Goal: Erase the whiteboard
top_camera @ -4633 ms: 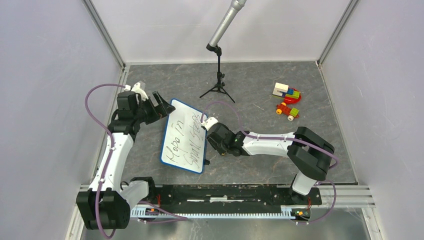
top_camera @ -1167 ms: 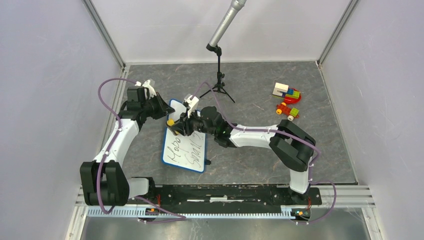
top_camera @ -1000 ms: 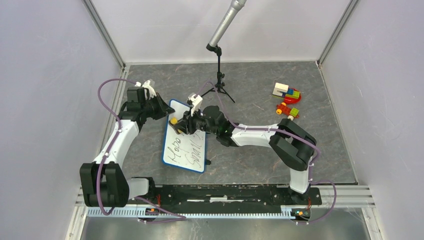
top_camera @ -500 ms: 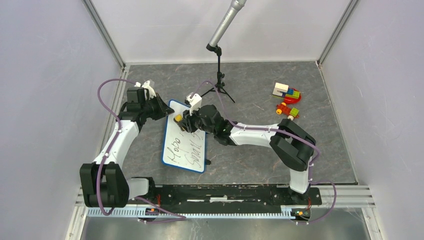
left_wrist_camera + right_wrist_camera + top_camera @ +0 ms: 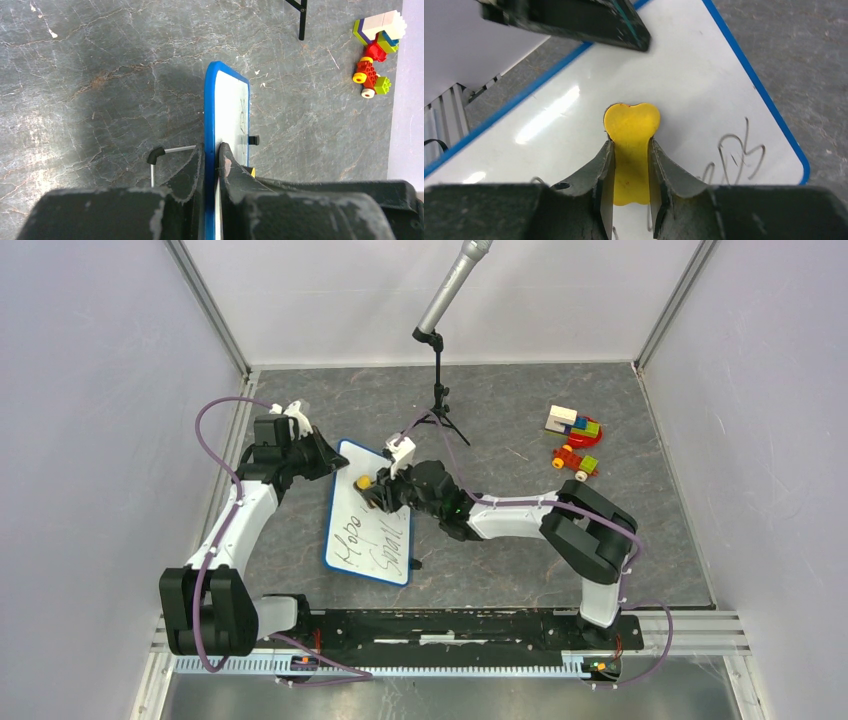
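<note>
The whiteboard (image 5: pixel 366 532) lies tilted at centre-left, white with a blue rim. Black handwriting covers its near half; its far half is mostly bare. My left gripper (image 5: pixel 326 457) is shut on the board's far left edge. In the left wrist view its jaws (image 5: pixel 212 146) pinch the blue rim of the whiteboard (image 5: pixel 229 107). My right gripper (image 5: pixel 374 490) is shut on a yellow eraser (image 5: pixel 364 483) pressed on the far part of the board. The right wrist view shows the eraser (image 5: pixel 631 125) between the fingers of the right gripper (image 5: pixel 630 144), resting on the whiteboard (image 5: pixel 684 85) beside the pen strokes (image 5: pixel 734 150).
A microphone on a black tripod (image 5: pixel 437 408) stands behind the board. Colourful toy blocks (image 5: pixel 573 424) and a small toy car (image 5: pixel 575 462) lie at the far right. A black clip (image 5: pixel 254 140) sits on the board's edge. Grey walls enclose the mat.
My right gripper has slid the yellow eraser to the right across the far part of the board. Some of the writing there, present seconds ago, is gone. The left gripper has held still.
</note>
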`<move>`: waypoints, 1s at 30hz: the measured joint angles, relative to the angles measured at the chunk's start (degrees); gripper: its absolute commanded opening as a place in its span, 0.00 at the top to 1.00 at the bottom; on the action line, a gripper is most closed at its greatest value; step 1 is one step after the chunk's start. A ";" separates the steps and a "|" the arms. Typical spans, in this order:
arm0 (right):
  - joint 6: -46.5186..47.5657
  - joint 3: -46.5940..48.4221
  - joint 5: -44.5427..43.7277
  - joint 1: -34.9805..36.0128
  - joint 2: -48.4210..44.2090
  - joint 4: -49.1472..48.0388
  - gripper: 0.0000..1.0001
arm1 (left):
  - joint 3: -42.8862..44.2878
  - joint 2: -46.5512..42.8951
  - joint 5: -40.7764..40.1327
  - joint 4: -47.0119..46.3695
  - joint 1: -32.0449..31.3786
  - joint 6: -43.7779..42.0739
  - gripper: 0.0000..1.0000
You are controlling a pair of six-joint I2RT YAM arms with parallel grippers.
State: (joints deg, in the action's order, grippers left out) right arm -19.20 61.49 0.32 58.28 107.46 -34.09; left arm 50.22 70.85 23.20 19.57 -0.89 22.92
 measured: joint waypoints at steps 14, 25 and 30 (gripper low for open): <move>0.57 -5.57 -1.33 4.33 -3.89 -1.27 0.85 | 0.00 -0.09 0.04 0.37 0.00 -0.02 0.98; 0.57 -5.38 1.29 5.51 -4.57 -2.75 0.85 | 0.00 -0.09 0.52 0.11 0.00 -0.04 0.98; -0.26 -11.69 1.90 2.54 -5.79 -4.13 0.85 | 0.00 -0.09 0.83 0.04 0.00 -0.04 0.98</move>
State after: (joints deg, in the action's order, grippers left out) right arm -19.46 49.80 2.22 60.82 101.67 -38.22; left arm 50.22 70.76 24.03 19.62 -0.89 22.87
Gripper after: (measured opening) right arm 0.308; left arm 0.140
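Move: The right gripper already has the yellow eraser on the tilted whiteboard, whose left side is the higher. From it, the remaining "Mopo" lettering lies about 9 cm back, 4 cm left and 4 cm up; "Small" is some 10 cm back, 5 cm right and 4 cm lower, and the end of "Steps" 2 cm ahead, 5 cm right and 4 cm lower. From the left gripper, "Mopo" lies about 14 cm back, 1 cm right and 1 cm lower. Keep the eraser pinched and rub it over the whiteboard in a zigzag with the right hand: first about 2 cm right and down the slope, then back some 6 cm while climbing left by the "Mopo" lettering, then right and down again, easing slightly forward. Hold the left gripper still, clamped on the board's upper left edge to steady it. ##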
